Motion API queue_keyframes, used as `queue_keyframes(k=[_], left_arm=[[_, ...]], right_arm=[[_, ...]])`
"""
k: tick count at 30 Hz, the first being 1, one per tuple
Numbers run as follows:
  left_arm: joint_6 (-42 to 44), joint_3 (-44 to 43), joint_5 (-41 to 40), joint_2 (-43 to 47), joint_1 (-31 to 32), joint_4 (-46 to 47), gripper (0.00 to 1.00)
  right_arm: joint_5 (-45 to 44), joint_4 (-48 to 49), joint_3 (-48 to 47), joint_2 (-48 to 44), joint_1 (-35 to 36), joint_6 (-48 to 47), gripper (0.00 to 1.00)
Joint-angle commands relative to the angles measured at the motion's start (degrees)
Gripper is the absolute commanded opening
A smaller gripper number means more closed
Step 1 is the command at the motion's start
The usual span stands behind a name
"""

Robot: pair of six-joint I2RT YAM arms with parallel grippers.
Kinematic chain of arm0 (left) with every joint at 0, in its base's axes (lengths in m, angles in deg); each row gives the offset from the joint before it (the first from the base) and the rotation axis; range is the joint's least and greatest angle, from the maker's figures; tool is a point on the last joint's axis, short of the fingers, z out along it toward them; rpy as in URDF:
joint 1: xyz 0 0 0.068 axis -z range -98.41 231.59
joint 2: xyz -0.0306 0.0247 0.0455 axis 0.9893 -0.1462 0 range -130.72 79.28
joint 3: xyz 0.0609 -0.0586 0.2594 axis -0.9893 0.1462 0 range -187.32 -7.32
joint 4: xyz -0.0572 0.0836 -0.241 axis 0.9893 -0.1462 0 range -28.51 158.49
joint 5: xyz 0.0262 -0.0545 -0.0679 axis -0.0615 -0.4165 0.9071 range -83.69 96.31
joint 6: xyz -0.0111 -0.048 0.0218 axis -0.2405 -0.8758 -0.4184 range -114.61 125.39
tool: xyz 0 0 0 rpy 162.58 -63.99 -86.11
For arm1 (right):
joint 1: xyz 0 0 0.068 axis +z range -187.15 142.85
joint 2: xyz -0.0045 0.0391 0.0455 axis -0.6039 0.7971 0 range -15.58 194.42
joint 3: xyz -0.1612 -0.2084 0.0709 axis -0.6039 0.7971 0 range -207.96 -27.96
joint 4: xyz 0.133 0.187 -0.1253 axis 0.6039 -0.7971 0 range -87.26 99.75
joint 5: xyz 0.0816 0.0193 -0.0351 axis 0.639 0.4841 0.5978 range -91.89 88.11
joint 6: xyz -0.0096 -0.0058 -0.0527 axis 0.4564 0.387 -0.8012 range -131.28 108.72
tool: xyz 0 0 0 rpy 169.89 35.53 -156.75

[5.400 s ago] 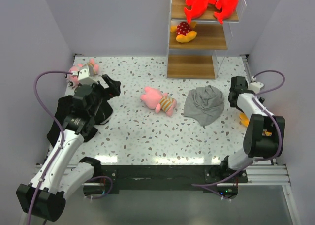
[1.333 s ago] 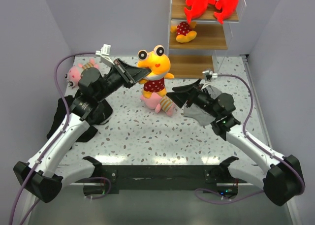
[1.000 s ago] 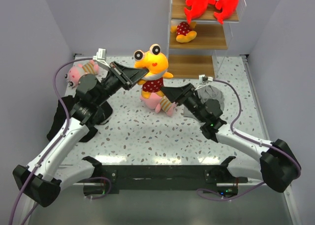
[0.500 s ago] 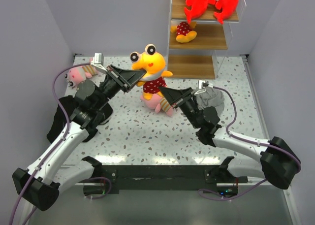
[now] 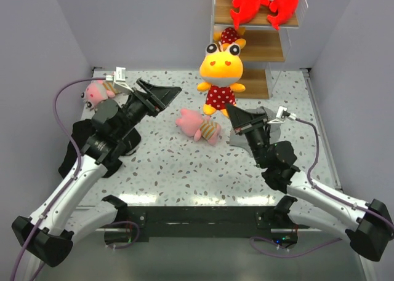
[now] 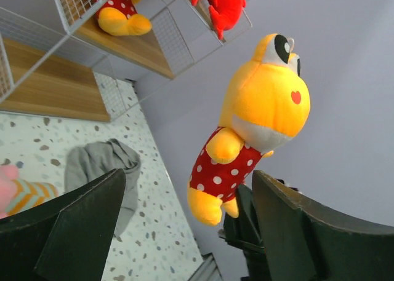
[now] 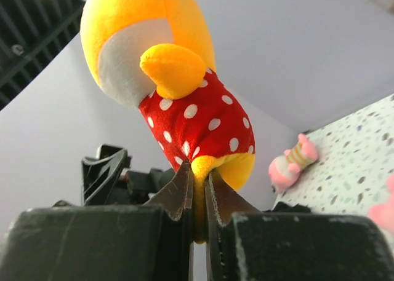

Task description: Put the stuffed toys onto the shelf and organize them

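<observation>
A yellow-orange stuffed toy (image 5: 221,69) in a red dotted top hangs upright in the air, in front of the shelf (image 5: 261,47). My right gripper (image 5: 236,115) is shut on its foot (image 7: 198,176). To the left of the toy my left gripper (image 5: 161,95) stands open with nothing in it (image 6: 188,178). Two red-and-white toys (image 5: 265,1) lie on the top board. A second yellow toy (image 5: 231,36) lies on the middle board, partly hidden. One pink toy (image 5: 198,125) lies mid-table and another (image 5: 95,91) at the far left.
A grey cloth (image 5: 273,122) lies on the table under the right arm. At the left edge a black cloth (image 5: 77,146) sits beneath the left arm. The shelf's bottom board (image 5: 239,83) is bare. Walls close the table on three sides.
My left gripper has opened and let go of the yellow toy. My right gripper has shut on its foot and carried it right, toward the shelf.
</observation>
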Motion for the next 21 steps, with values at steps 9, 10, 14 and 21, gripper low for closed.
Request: queue_keyframes(k=[9, 10, 14, 21], left_arm=[[29.33, -7.5, -22.94, 2.68, -0.29, -15.2, 0.9], [31.52, -6.27, -26.27, 3.12, -0.37, -15.29, 0.9], [35.76, -1.88, -28.32, 6.2, -0.37, -12.58, 0.9], [42.79, 7.87, -35.09, 9.54, -0.2, -8.88, 0.89]], right_arm=[[8.71, -27.11, -9.11, -3.79, -21.3, -2.04, 0.0], [9.76, -28.42, -9.2, -3.61, -22.79, -2.48, 0.0], [12.14, -29.49, -9.46, -3.52, -25.97, -3.18, 0.0], [7.68, -33.09, -13.5, -1.41, -29.57, -4.59, 0.0]])
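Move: The free right part of the middle shelf is roughly 30 cm ahead of the right hand, 20 cm to its right and about 8 cm lower. The frog toy already on that shelf lies some 30 cm ahead and 4 cm right of the hand, also about 8 cm lower. On the table, roughly 35 cm below, the pink toy is 13 cm ahead and 12 cm left, the grey cloth 10 cm ahead and 14 cm right. From the left hand, the free spot is about 28 cm ahead, 43 cm right and 10 cm lower. Keep the right fingers shut on the yellow frog toy's leg and carry it some 11 cm to the right and 8 cm forward, sinking gently, towards the shelf; swing the wrist about 20 degrees clockwise while tipping it down. Draw the empty left gripper about 11 cm left, away from the frog toy, dipping late, its open fingers turning counter-clockwise. ##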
